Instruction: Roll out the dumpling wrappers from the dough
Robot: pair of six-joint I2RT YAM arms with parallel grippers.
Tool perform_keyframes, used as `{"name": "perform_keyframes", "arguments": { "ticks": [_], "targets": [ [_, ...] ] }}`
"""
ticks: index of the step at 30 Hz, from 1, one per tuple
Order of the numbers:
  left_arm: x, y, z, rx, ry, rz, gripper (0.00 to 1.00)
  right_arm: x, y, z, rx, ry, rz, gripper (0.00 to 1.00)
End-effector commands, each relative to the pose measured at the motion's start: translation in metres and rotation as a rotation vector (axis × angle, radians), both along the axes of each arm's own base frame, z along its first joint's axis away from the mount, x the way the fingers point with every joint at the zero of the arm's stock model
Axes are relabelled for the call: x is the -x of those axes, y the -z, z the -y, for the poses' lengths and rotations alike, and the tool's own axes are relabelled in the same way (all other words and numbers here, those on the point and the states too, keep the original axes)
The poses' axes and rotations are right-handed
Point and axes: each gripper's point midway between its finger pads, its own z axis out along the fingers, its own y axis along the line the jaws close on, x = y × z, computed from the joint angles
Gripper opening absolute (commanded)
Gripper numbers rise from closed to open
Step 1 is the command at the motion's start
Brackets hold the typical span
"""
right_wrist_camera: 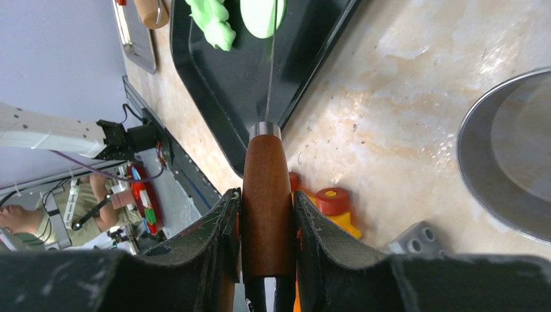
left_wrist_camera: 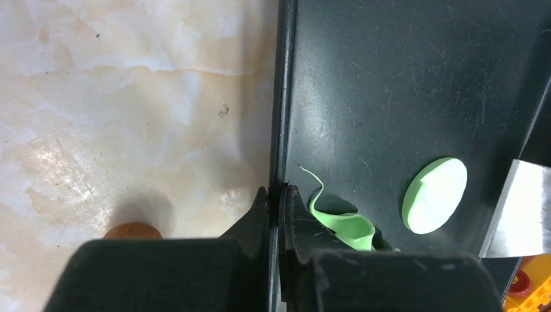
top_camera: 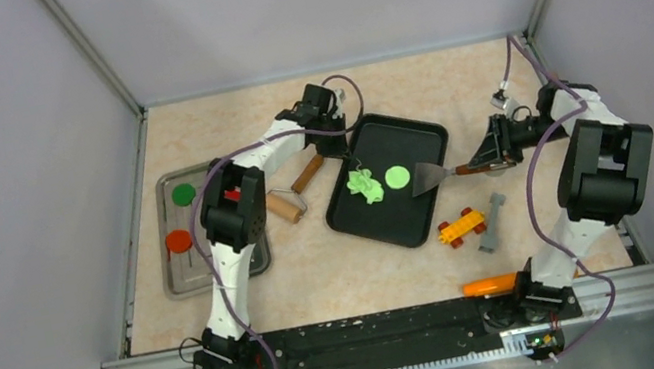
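A black tray (top_camera: 401, 136) lies mid-table. On it sit a ragged lime-green scrap of dough (top_camera: 365, 185) and, just to its right, a round flat dumpling wrapper (top_camera: 397, 176). My left gripper (top_camera: 344, 155) is shut on the tray's left rim (left_wrist_camera: 284, 97), one jaw outside and one inside; the dough (left_wrist_camera: 344, 224) curls beside the inner jaw, and the wrapper (left_wrist_camera: 435, 195) lies further right. My right gripper (top_camera: 492, 152) is shut on a spatula's wooden handle (right_wrist_camera: 266, 195). The metal blade (top_camera: 427, 177) rests over the tray's right side, next to the wrapper (right_wrist_camera: 260, 16).
A wooden rolling pin (top_camera: 290, 201) lies left of the black tray. A steel tray (top_camera: 178, 272) at far left holds green and red discs. A yellow toy car (top_camera: 460, 226) and a grey block (top_camera: 492, 221) sit to the right of the black tray. A metal dish (right_wrist_camera: 507, 162) is beside my right gripper.
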Motion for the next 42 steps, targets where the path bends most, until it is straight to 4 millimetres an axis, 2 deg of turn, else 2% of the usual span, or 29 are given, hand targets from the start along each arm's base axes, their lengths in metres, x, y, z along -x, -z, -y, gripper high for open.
{"name": "perform_keyframes", "arguments": {
  "ticks": [1,10,18,31,42],
  "targets": [
    [0.005,0.01,-0.022,-0.06,-0.073,-0.04,0.0,-0.016,-0.009,0.005,-0.007,-0.015,0.058,0.0],
    [0.021,0.015,-0.016,-0.019,-0.045,-0.09,0.0,-0.02,0.022,0.015,0.051,0.025,-0.027,0.0],
    [0.025,0.016,-0.011,0.01,-0.027,-0.107,0.0,-0.025,0.048,0.03,0.142,0.063,-0.105,0.0],
    [0.029,0.016,-0.002,0.069,0.025,-0.133,0.0,-0.031,0.066,0.032,0.12,0.022,-0.143,0.0],
    [0.027,0.018,-0.002,0.081,0.031,-0.139,0.0,-0.012,0.075,0.027,0.098,-0.076,-0.21,0.0]
  ]
}}
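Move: The right hand holds the spatula by its handle, with the blade reaching left over the tray. The round wrapper lies about 17 cm left of that hand, 8 cm ahead and 9 cm below; the crumpled dough scrap is some 7 cm farther left. The ring cutter stands 9 cm ahead and 3 cm right of it, the toy car about 5 cm back and 6 cm left. From the left hand, shut on the tray rim, the wrapper is roughly 10 cm right and 5 cm back. The spatula blade comes down flat against the tray floor with its front edge brought up to the near right side of the round wrapper. The right hand sinks about 4.5 cm and eases some 2 cm forward, rolling about 10 degrees so its forward side tips down, grip unchanged. The left hand keeps its pinch on the tray rim, nearly still. ##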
